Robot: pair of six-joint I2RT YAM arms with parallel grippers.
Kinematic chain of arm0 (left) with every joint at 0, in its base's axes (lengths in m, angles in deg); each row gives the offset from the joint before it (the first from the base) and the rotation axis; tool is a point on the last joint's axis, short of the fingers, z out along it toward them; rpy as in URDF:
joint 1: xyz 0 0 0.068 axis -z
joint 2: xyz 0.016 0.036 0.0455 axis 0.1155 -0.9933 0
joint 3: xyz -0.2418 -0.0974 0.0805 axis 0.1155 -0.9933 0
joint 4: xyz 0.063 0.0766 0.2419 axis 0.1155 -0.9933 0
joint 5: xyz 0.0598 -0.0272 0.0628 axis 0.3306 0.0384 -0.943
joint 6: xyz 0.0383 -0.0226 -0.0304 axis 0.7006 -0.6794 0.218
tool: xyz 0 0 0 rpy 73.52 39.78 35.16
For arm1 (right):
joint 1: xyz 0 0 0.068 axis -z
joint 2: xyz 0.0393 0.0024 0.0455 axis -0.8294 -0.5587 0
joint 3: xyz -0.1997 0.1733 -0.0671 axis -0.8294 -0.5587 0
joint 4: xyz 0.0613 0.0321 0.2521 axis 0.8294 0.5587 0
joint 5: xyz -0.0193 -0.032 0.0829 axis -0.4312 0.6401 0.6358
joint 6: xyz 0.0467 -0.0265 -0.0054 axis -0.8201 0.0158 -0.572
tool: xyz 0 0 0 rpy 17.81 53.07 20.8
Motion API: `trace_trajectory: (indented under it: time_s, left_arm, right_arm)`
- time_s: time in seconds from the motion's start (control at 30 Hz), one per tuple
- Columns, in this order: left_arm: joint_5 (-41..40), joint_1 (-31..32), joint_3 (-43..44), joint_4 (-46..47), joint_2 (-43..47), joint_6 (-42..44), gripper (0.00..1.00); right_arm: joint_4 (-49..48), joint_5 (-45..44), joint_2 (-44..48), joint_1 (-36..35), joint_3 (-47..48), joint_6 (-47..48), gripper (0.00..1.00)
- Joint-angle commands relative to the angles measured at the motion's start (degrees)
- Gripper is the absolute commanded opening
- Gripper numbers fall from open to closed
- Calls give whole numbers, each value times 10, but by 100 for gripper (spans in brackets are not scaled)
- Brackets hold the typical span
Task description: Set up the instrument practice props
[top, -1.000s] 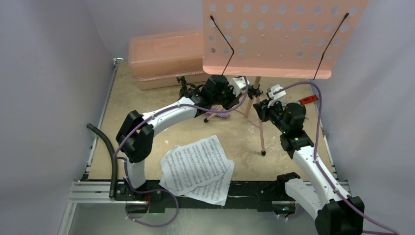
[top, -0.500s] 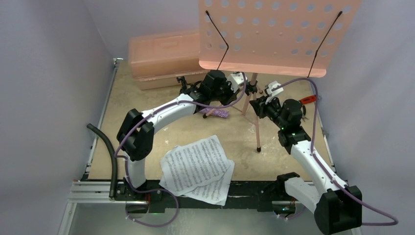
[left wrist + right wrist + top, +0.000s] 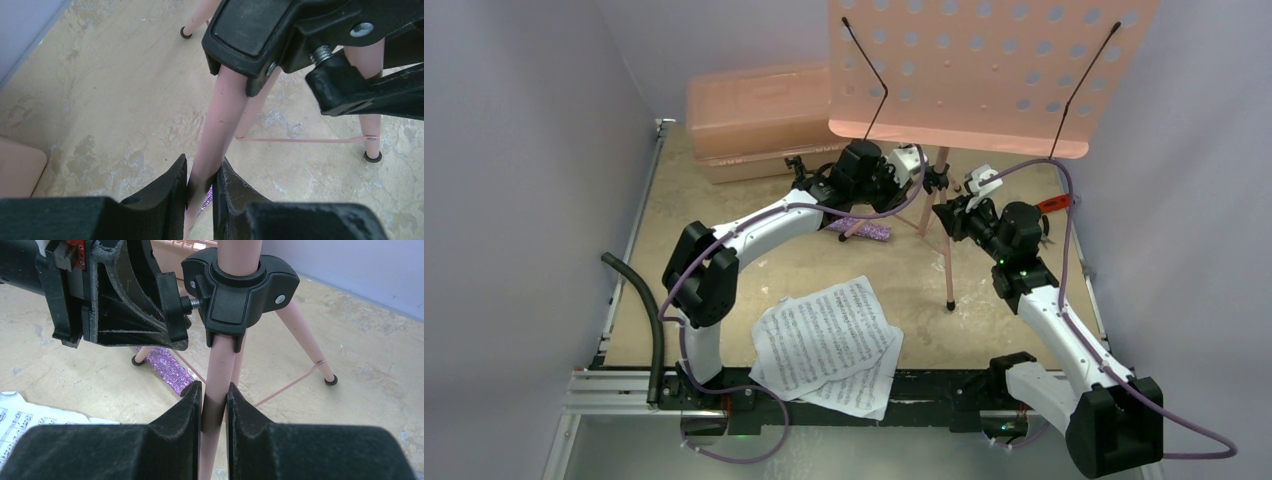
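Observation:
The pink perforated music stand (image 3: 984,70) is upright on its tripod legs at the back middle of the table. My left gripper (image 3: 924,178) is shut on one pink leg (image 3: 220,130) just below the black hub (image 3: 260,30). From the other side, my right gripper (image 3: 951,215) is shut on the near leg (image 3: 220,365), under the same hub (image 3: 240,285). A purple glitter microphone (image 3: 869,230) lies flat under the stand, also in the right wrist view (image 3: 167,367). White sheet-music pages (image 3: 824,340) lie overlapped at the near edge. A small black mic stand (image 3: 799,172) is by the case.
A salmon-pink lidded case (image 3: 759,115) stands along the back left. A red-handled tool (image 3: 1054,203) lies at the right, behind my right arm. A black hose (image 3: 639,300) runs down the left edge. Purple walls close in both sides.
The stand has shifted a little left and toward the back, with both grippers holding its legs. Its near foot has moved the same way. Little has moved in the last half second.

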State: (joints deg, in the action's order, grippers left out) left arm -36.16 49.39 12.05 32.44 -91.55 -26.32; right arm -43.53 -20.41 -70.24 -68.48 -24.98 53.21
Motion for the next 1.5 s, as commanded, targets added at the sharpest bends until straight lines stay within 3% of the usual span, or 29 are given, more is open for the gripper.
trace_trajectory:
  time_s: [0.0, 0.23, 0.5, 0.8, 1.17, 1.3, 1.47]
  left_arm:
    - [-112, -52, -1, 53, -24, -21, 0]
    - [-92, -52, -41, 88, 1, -18, 0]
    - [-84, -52, -66, 108, 22, -16, 25]
    - [-86, -52, -69, 118, 54, -33, 40]
    - [-74, -52, -149, 168, 145, -55, 49]
    - [-98, -52, -206, 214, 191, -70, 65]
    - [-120, -52, -243, 227, 227, -73, 67]
  right_arm:
    - [20, 195, 29, -39, 6, 12, 0]
    - [48, 164, 43, -39, -1, 19, 0]
    - [67, 127, 44, -39, 9, 27, 33]
    - [71, 100, 56, -39, 5, 30, 47]
    - [79, 68, 50, -39, 8, 31, 51]
    - [77, 59, 49, -40, 6, 34, 53]
    - [71, 57, 44, -39, 7, 32, 54]
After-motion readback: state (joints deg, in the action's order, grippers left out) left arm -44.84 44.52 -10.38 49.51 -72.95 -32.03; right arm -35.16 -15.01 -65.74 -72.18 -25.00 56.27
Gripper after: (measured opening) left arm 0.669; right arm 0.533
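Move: Each hand already has a leg of the pink music stand between its fingers. The stand's black collar sits about 3 cm ahead, 6 cm right and 6 cm above the left hand; from the right hand it is some 6 cm ahead, 1 cm left and 7 cm up. The purple microphone lies about 8 cm left, 5 cm back and 17 cm below the left hand, and the black mic stand some 19 cm left and 4 cm ahead. Both grippers open: left leaves its stand leg about 9 cm left and up, right eases 4 cm back-left. ##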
